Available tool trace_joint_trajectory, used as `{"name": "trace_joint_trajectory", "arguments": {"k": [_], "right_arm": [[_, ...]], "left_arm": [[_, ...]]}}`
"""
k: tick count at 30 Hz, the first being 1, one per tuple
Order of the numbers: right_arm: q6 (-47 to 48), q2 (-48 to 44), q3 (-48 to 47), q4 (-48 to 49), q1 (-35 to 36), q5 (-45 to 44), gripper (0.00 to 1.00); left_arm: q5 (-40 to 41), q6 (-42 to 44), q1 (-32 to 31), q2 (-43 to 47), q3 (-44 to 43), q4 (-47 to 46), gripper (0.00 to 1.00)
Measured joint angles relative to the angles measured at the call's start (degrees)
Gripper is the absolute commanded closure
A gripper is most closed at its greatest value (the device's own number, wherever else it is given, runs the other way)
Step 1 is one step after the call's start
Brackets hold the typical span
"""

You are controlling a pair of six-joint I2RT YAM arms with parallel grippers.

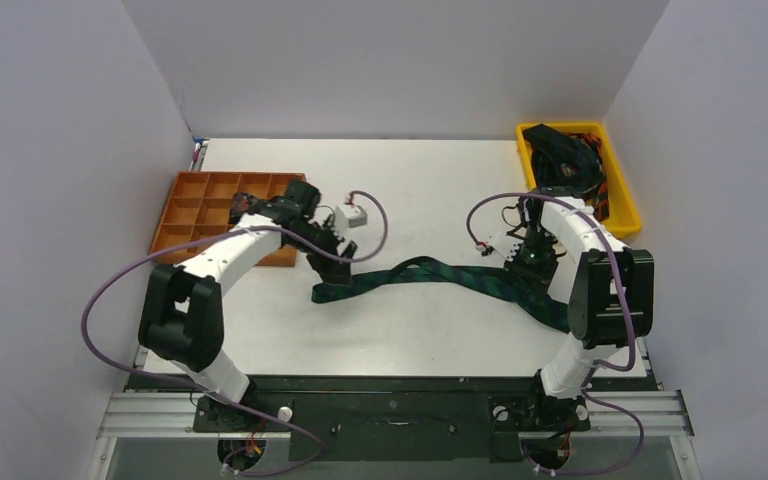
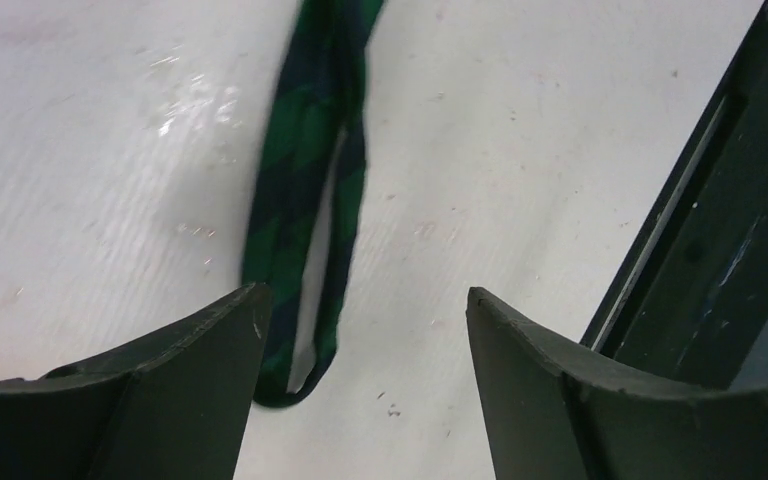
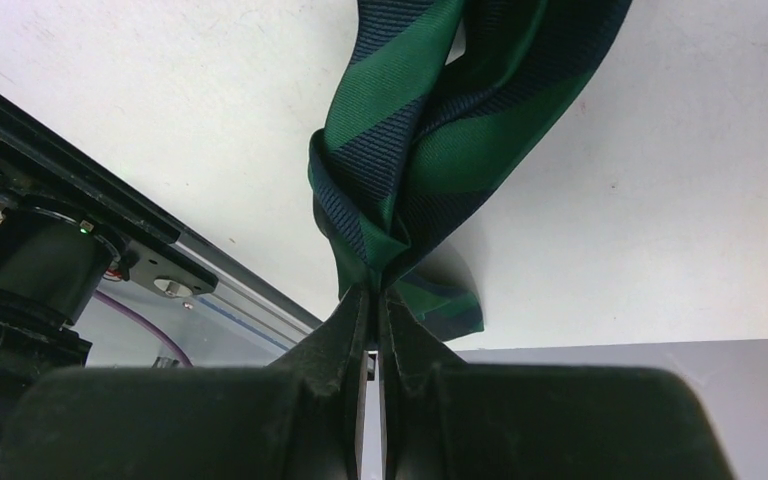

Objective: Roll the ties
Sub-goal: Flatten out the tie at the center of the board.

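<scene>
A navy-and-green striped tie [image 1: 430, 272] lies stretched across the middle of the table. Its narrow left end is doubled back into a loop [image 2: 300, 170] that lies flat on the table. My left gripper [image 1: 338, 248] hovers just above that loop, open, with nothing between its fingers [image 2: 365, 300]; the loop's bend lies beside the left fingertip [image 2: 230, 320]. My right gripper [image 1: 532, 262] is shut on a bunched fold of the tie's wider part [image 3: 410, 120], pinched at the fingertips [image 3: 372, 290]. More dark ties [image 1: 560, 155] fill the yellow bin.
An orange compartment tray [image 1: 195, 215] sits at the back left, behind the left arm. The yellow bin [image 1: 620, 195] stands at the back right. The table's dark front rail [image 2: 700, 250] runs well in front of both grippers. Purple cables loop off both arms.
</scene>
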State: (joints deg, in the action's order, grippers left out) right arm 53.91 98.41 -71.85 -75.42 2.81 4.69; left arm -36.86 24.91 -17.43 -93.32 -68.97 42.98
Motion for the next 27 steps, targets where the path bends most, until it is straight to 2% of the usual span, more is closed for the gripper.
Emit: {"name": "trace_joint_trajectory", "arguments": {"k": [4, 8, 11, 15, 17, 19, 22, 27], "right_arm": [[-0.1, 0.0, -0.3, -0.1, -0.2, 0.0, 1.00], [0.0, -0.3, -0.3, -0.2, -0.3, 0.0, 1.00], [0.4, -1.2, -0.1, -0.1, -0.4, 0.0, 1.00], [1.8, -3.2, 1.6, -0.3, -0.6, -0.2, 1.00], [3.0, -4.3, 3.4, -0.4, -0.7, -0.6, 1.00], [4.2, -5.3, 4.9, -0.7, -1.0, -1.1, 1.00], [6.4, -6.7, 6.6, -1.9, -1.9, -1.9, 1.00], [11.8, -11.0, 8.2, -5.8, -2.4, -2.8, 1.00]], "left_arm": [[5.3, 2.4, -10.9, -0.5, 2.7, -3.7, 0.33], [9.9, 2.6, -14.6, -4.0, 2.8, -7.0, 0.37], [14.1, 2.9, -14.3, -7.0, 2.8, -7.7, 0.45], [18.2, 5.3, -13.9, -7.5, 4.8, -7.4, 0.75], [18.9, 7.4, -13.8, -7.3, 5.9, -5.9, 0.94], [18.9, 9.5, -13.5, -6.8, 6.4, -2.9, 1.00], [16.5, 13.3, -11.5, -4.7, 6.4, 4.3, 1.00], [10.7, 21.0, -1.4, 0.8, 1.8, 20.4, 1.00]]}}
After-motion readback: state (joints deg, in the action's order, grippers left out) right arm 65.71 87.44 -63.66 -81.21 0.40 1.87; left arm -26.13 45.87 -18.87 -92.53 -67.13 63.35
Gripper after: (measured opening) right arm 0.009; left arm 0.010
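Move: The tie's left end lies folded on the board about 5 cm back of my open left hand, 3 cm to its left and 9 cm below; the brown tray's middle is some 10 cm ahead and 22 cm left. My right hand already holds the tie, whose left end is about 42 cm to that hand's left and 3 cm back. The wide end lies 7 cm back and 5 cm right of it, and the yellow bin 20 cm ahead and 8 cm right. I swing my open left hand right and back, then sink it about 9 cm in all, tipping its fingers steeper, and pinch the tie near its left end. Then I lift some 6 cm while pulling left and back. My right hand, keeping its pinch, first stays, then draws about 5 cm back and a little right, so both stretch the tie between them. ##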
